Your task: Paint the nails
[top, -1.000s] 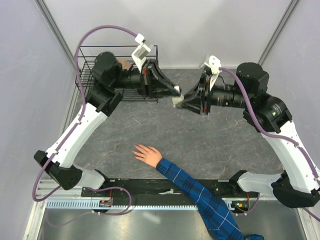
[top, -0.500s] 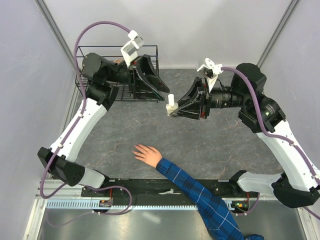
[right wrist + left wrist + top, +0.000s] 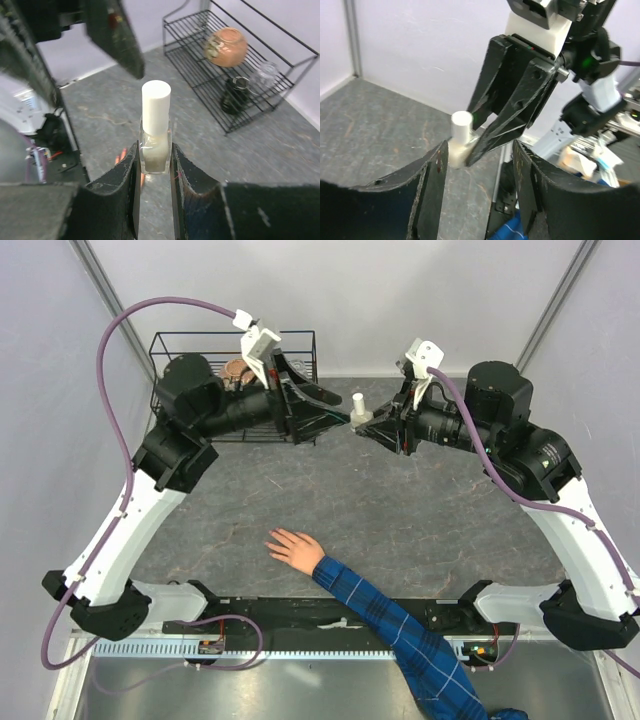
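Observation:
A small clear bottle [image 3: 156,150] with a white cap [image 3: 156,106] stands upright in my right gripper [image 3: 155,155], which is shut on its glass body. From above, the bottle [image 3: 358,406] hangs over the far middle of the table. My left gripper [image 3: 338,410] is open right beside the cap, to its left, with nothing between its fingers. In the left wrist view the bottle [image 3: 459,136] is just beyond my open left gripper [image 3: 479,160]. A bare hand [image 3: 295,548] with a blue plaid sleeve [image 3: 400,635] lies flat near the front edge. Its nails are too small to make out.
A black wire rack [image 3: 175,345] stands at the far left corner. In the right wrist view the rack [image 3: 200,65] holds an orange jar [image 3: 226,47], a dark bottle [image 3: 234,98] and a clear jar [image 3: 266,74]. Pale lavender walls enclose the table on three sides.
My left gripper has opened, drawn back from the bottle's cap, then come close again. My right gripper carried the bottle toward the far side.

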Controlling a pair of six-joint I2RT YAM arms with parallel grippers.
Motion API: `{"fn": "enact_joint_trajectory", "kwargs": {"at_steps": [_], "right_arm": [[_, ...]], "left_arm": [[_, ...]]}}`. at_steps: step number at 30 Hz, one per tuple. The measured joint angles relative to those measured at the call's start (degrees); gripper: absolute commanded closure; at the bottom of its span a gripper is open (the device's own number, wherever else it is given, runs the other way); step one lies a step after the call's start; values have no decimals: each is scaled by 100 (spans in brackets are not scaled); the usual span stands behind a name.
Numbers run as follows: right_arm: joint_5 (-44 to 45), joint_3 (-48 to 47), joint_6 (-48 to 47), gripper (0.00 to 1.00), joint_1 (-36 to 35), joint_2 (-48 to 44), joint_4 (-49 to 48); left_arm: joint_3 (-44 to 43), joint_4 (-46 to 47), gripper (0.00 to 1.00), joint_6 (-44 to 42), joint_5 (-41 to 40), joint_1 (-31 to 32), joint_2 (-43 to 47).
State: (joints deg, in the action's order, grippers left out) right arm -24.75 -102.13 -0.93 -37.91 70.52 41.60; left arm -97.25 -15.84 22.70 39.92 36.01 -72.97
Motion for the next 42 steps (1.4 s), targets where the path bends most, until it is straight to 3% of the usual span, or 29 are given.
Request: {"fn": "enact_joint_trajectory", "kwargs": {"at_steps": [6,11,19,22,25,29,33,36,39,42], "right_arm": [[579,-4,-94,100,0,28,57],[748,-4,-105,100,0,37,57],[872,-4,-105,100,4,44,57],[861,-4,-107,100,4,46,50],[850,-2,-109,100,7,44,55],[813,11,-111,100,9,7,85],[708,50,-109,100,9,-63,179],[315,85,-138,100,15,-140,234],[-595,107,-120,100,26,-212,269],[-1558,142,151,100,13,-177,48]], "left_arm": [[-240,-289,47,-297,-1513,595,-166],[-481,-343,52,-424,-2197,761,-490],[-625,-393,58,-481,-2282,872,-761],[-704,-385,76,-479,-2140,874,-822],[-758,-378,80,-490,-1917,872,-870],[-817,-382,98,-494,-1491,785,-929],[-831,-334,98,-487,-699,581,-999],[-789,-50,98,-455,546,310,-1071],[-385,955,98,11,2009,52,-1001],[-11,2481,98,1108,3132,-149,-962]]}}
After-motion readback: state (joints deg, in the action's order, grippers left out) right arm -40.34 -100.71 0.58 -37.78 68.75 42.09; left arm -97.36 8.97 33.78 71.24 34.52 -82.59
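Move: The bottle's white cap stands about 3 cm to the right of the left hand's open fingertips, some 2 cm ahead and roughly level. The bottle's glass body is right under it, about 4 cm lower, gripped in the right fingers. From the right hand, the cap is about 4 cm above, 1 cm to the left and straight above otherwise. Left hand reaches about 5 cm right, pinches the cap, turns clockwise some 40 degrees; both hands draw back. ##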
